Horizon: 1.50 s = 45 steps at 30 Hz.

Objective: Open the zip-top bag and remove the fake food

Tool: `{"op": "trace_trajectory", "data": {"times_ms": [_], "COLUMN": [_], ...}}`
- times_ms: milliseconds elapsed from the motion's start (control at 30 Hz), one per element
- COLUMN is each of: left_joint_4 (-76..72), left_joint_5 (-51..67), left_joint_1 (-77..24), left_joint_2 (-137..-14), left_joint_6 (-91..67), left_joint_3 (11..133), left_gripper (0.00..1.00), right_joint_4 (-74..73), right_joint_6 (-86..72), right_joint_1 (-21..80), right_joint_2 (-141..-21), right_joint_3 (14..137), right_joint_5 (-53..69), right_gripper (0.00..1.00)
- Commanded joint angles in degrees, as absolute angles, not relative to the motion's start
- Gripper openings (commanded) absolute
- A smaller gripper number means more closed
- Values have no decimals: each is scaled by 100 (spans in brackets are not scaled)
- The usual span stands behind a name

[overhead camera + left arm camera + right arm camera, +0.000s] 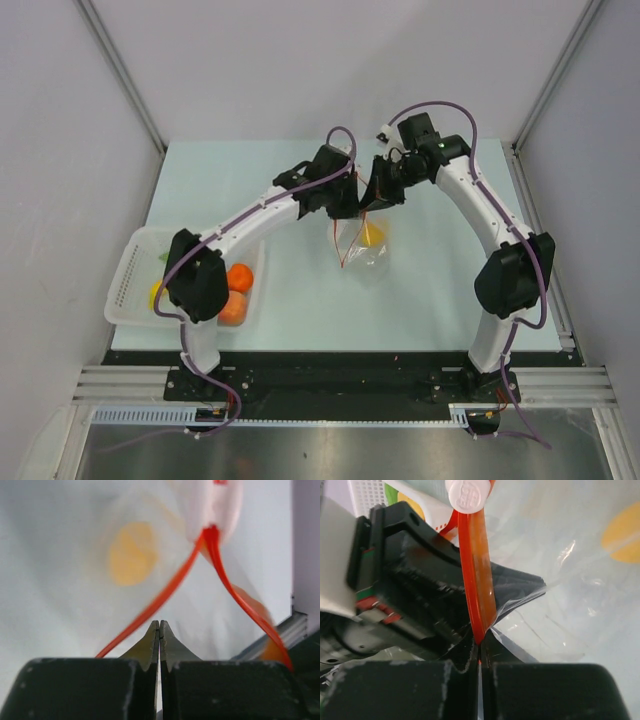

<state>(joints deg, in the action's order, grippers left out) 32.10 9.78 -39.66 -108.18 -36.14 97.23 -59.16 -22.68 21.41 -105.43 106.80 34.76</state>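
The zip-top bag (365, 258) hangs above the table's middle, between my two grippers. A yellow piece of fake food (372, 236) lies inside it, also showing as a yellow blob (131, 554) and at the edge (622, 532). My right gripper (481, 642) is shut on the end of the red-orange zip strip (477, 570), below the white slider (467, 495). My left gripper (159, 623) is shut, apparently on the clear film beside the zip strip (165, 592), whose two strands spread apart. From above, the left gripper (347, 205) and right gripper (380, 195) nearly touch.
A white mesh basket (128, 275) stands at the left, near the left arm's base. It holds two orange fruits (238, 280), a yellow piece (155, 293) and a green piece (163, 257). Grey walls close in the table on the left, back and right.
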Motion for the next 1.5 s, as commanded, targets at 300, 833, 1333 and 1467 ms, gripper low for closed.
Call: {"op": "trace_trajectory", "data": {"times_ms": [300,833,1333,1467], "left_joint_4": [5599,4117,3173,3041], "left_joint_5": [-976,-256,317,194], "left_joint_1": [-4350,-4377,-4342,-4219], "left_joint_2": [-11381,-11769,-11312,-10847], "left_joint_6": [-4658,-4000,-3683,-3560], "left_joint_3": [11584,11154,10187,9521], "left_gripper": [0,0,3,2], "right_joint_4": [-5458,-5458,-5433,-5142], "right_joint_6": [-2645,-2681,-2478,-2820], "right_joint_1": [2206,2162,1634,1880], "right_joint_2": [-10318,-10178,-9958,-10054], "right_joint_3": [10415,10222,9844,9949], "right_joint_5": [3858,3771,4183,4499], "right_gripper": [0,0,0,0]}}
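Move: The yellow fruit still in the clear bag lies about 3 cm ahead of my left fingertips, 5 cm to the right and 12 cm below. The zip rim pinched by my right hand is some 3 cm to their right, 1 cm back and 4 cm higher; the white slider is roughly 5 cm ahead, 2 cm right and 9 cm up. From my right hand the fruit is about 3 cm ahead, 2 cm right and 17 cm down. I work my shut left fingers down into the bag's mouth towards the yellow fruit, about 6 cm lower in all, first swinging slightly left with a roughly 15-degree counter-clockwise turn and left-side-up roll, then turning most of the way back as they sweep right. My right hand keeps its pinch on the red zip rim and draws it right, easing back left a little at the end, slightly lower. ##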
